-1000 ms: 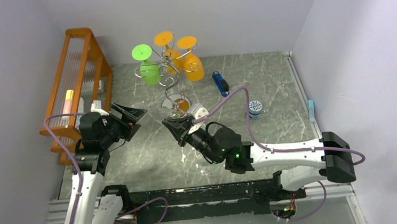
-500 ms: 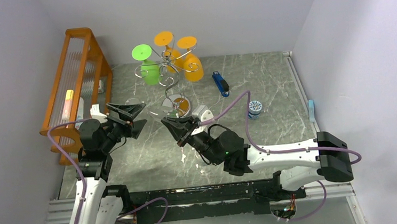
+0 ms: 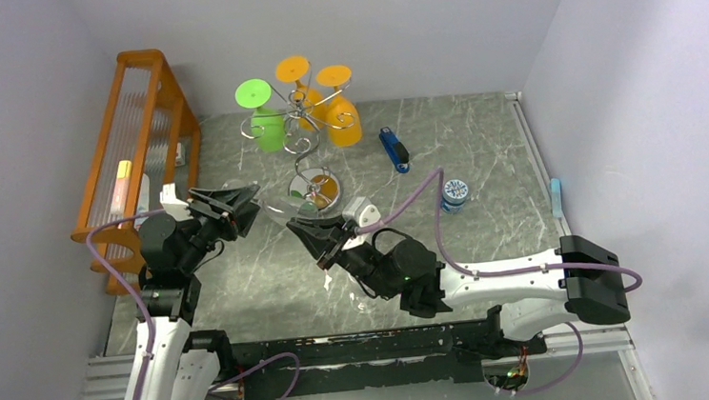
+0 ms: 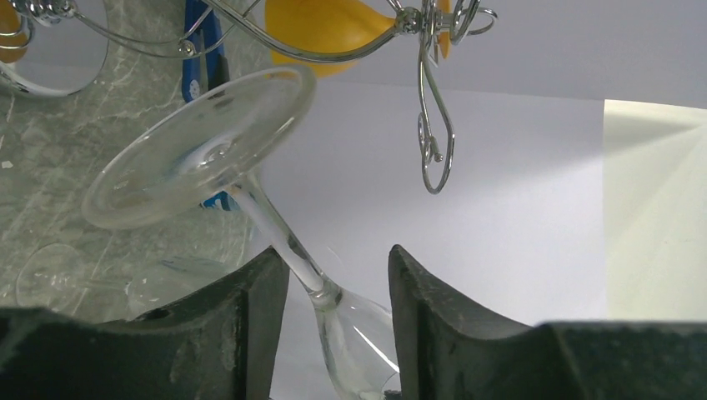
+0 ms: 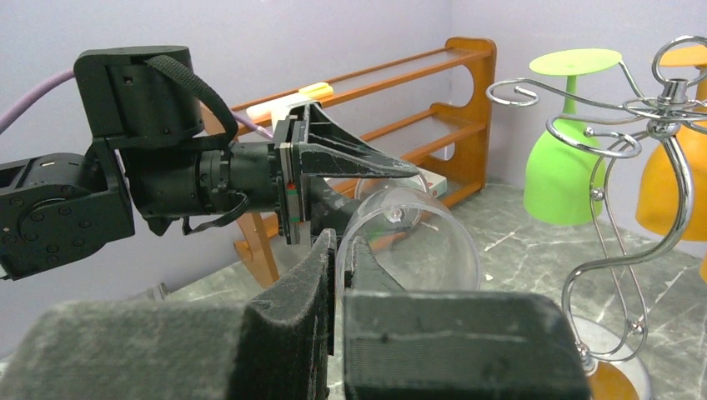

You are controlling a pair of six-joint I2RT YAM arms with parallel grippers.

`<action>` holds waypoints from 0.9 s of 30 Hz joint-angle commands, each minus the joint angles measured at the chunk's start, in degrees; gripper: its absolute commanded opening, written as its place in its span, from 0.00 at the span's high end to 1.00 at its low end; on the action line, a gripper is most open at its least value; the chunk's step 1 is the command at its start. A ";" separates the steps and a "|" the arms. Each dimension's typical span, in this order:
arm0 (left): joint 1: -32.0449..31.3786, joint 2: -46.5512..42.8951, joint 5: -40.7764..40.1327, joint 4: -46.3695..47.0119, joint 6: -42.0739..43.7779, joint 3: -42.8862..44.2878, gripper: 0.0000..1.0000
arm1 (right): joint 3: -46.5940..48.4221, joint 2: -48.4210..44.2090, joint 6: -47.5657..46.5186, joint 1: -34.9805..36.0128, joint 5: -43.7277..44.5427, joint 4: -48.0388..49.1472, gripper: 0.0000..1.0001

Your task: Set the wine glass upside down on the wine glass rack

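Note:
A clear wine glass (image 3: 280,209) hangs in the air in front of the wine glass rack (image 3: 305,152). My right gripper (image 5: 342,242) is shut on the rim of its bowl (image 5: 417,242). My left gripper (image 4: 333,254) is open; its jaws stand on either side of the stem (image 4: 275,225), with a gap on the right side. The glass's foot (image 4: 192,146) tilts up toward a chrome hook of the rack (image 4: 433,142). On the rack hang a green glass (image 3: 266,123) and two orange glasses (image 3: 344,117), upside down.
An orange wooden shelf (image 3: 140,131) stands along the left wall. A blue object (image 3: 393,149) and a small round tin (image 3: 455,193) lie right of the rack. Another clear glass (image 4: 58,279) lies on the marble table (image 3: 481,152).
My left gripper has moved right up to the glass, and its jaws have narrowed around the stem. The right gripper has kept its hold on the rim and shifted slightly.

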 commanded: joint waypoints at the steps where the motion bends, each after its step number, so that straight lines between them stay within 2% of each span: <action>1: 0.15 -0.22 1.92 1.12 -1.75 1.70 0.52 | -1.14 -0.53 -0.45 0.74 -2.57 4.31 1.00; 4: 0.15 0.16 1.95 0.90 -1.37 2.77 0.63 | -1.76 -0.99 -0.30 0.70 -3.97 4.51 1.00; 10: 0.15 0.57 1.68 -0.35 1.12 5.26 0.94 | -2.80 -1.96 -0.03 0.71 -6.40 4.19 1.00; 14: 0.15 0.49 1.96 -0.22 2.01 5.92 0.95 | -2.96 -2.41 0.52 0.76 -6.95 3.21 1.00; 16: 0.15 0.39 1.80 -0.51 2.75 6.44 0.95 | -3.15 -2.80 0.94 0.75 -6.89 3.17 0.96; 19: 0.15 0.31 1.31 -0.75 4.49 7.31 0.95 | -3.32 -3.44 2.03 0.70 -6.10 2.79 0.85; 25: 0.15 1.97 1.53 -0.43 11.26 10.18 0.95 | -4.74 -5.92 5.25 0.71 -3.80 1.94 0.54; 27: 0.15 2.87 1.75 -0.88 14.74 11.49 0.95 | -5.11 -7.56 6.16 0.74 -3.79 -0.32 0.48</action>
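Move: The clear wine glass hangs sideways between the hands. Its middle is about 3 cm right of the left hand and 1 cm back, at its height, with the stem already between the open left fingers. From the right hand, which holds the bowl's rim end, the middle is some 6 cm ahead and 7 cm left. The rack stands about 14 cm ahead and 11 cm right of the left hand; the hung green glass is about 18 cm ahead, 5 cm right. The clear glass's stem is pinched by the left fingers, which close from half open while that hand goes up about 5 cm, its fingertips tipping up some 10 degrees near the end. The right hand keeps its shut grip while easing back about 2 cm, then opens to about half and lets go of the rim. ##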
